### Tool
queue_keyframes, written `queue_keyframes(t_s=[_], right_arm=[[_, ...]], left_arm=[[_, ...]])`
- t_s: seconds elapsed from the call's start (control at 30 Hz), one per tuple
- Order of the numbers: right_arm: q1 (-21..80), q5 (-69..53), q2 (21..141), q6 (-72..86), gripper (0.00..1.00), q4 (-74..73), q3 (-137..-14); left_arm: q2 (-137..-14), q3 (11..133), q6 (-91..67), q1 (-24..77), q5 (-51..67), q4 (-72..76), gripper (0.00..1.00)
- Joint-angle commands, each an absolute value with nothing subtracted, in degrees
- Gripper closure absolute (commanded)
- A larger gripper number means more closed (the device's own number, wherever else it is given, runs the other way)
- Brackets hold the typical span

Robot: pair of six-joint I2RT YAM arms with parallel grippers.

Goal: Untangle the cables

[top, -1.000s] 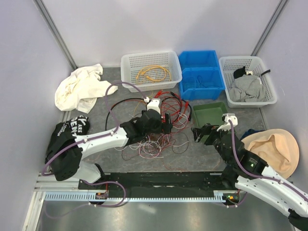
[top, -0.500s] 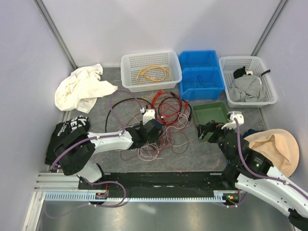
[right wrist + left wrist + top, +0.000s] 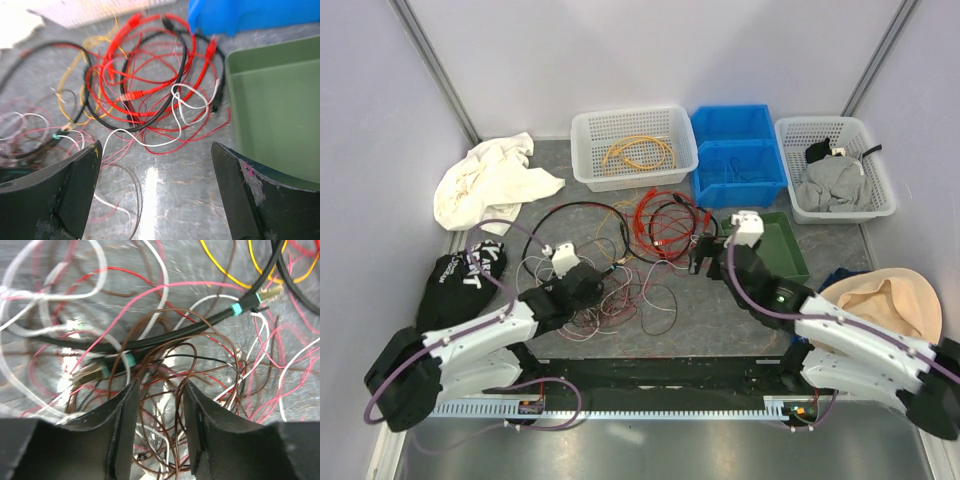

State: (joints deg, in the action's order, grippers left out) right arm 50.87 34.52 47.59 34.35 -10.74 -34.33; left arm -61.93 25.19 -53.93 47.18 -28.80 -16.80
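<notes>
The cables (image 3: 655, 225) lie in a tangle mid-table, with red and black coils at the back and thin pink, white and brown wires (image 3: 620, 290) nearer. My left gripper (image 3: 588, 290) is low in the thin wires. In the left wrist view its jaws (image 3: 161, 387) are half narrowed, still gapped, with loose brown wire loops (image 3: 165, 365) between them and a black cable (image 3: 200, 327) beyond. My right gripper (image 3: 705, 252) is at the tangle's right edge. The right wrist view shows this gripper (image 3: 156, 150) wide open over bare table, the red coil (image 3: 145, 70) ahead.
A green tray (image 3: 790, 250) sits right of the right gripper. At the back stand a white basket (image 3: 590, 165) holding a yellow cable (image 3: 638, 152), blue bins (image 3: 760, 180) and a white basket (image 3: 880, 200) with grey cloth. White cloth (image 3: 490, 180), black garment (image 3: 460, 275), tan hat (image 3: 890, 310).
My left arm drew back toward the near left, its jaws narrowing, and the wire tangle shifted left with it. My right arm swung left from the green tray to the tangle.
</notes>
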Motion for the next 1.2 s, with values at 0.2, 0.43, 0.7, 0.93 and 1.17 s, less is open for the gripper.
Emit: queue_keyframes(t_s=[0.2, 0.43, 0.7, 0.93, 1.17], right_arm=[[46.6, 26.6, 71.0, 36.7, 0.09, 4.3, -44.5], [45.6, 28.7, 80.3, 26.4, 0.12, 8.2, -48.9], [43.7, 32.6, 89.9, 21.0, 0.16, 5.9, -54.8], [42.8, 34.6, 97.9, 17.8, 0.20, 5.3, -59.1], [43.1, 27.3, 98.8, 18.0, 0.93, 6.5, -64.3]], left_arm=[[-47.2, 22.5, -57.1, 43.9, -31.8, -22.0, 0.23], [-43.0, 20.0, -57.7, 43.9, -29.6, -19.6, 0.21], [-41.8, 19.8, -57.3, 43.9, -28.5, -19.2, 0.21], [-41.0, 18.8, -57.1, 43.9, -28.0, -18.7, 0.21], [-38.8, 19.3, -57.0, 43.9, -28.1, -19.5, 0.21]])
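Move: The red cable coil lies about 15 cm ahead of the right hand, 8 cm to its left and some 16 cm below; the green box is roughly 7 cm ahead and 11 cm to the right, the blue bin about 28 cm ahead and 4 cm right. The left hand is at the brown cable tangle, about 3 cm below and 1 cm ahead, with black plugs 5 cm ahead and 2 cm right; the coil is roughly 18 cm ahead, 13 cm right. The right hand reaches about 14 cm forward over the near part of the red coil while sinking some 9 cm and swinging 8 cm left, its left side rolling down about 20 degrees, and its wide-open fingers stay mostly open until the end, when they quickly close most of the way among the red and pink strands, with no grip clearly visible. Meanwhile the left hand opens its half-open fingers wider and backs up out of the brown tangle, about 3 cm up and 2 cm left, then waits there. ##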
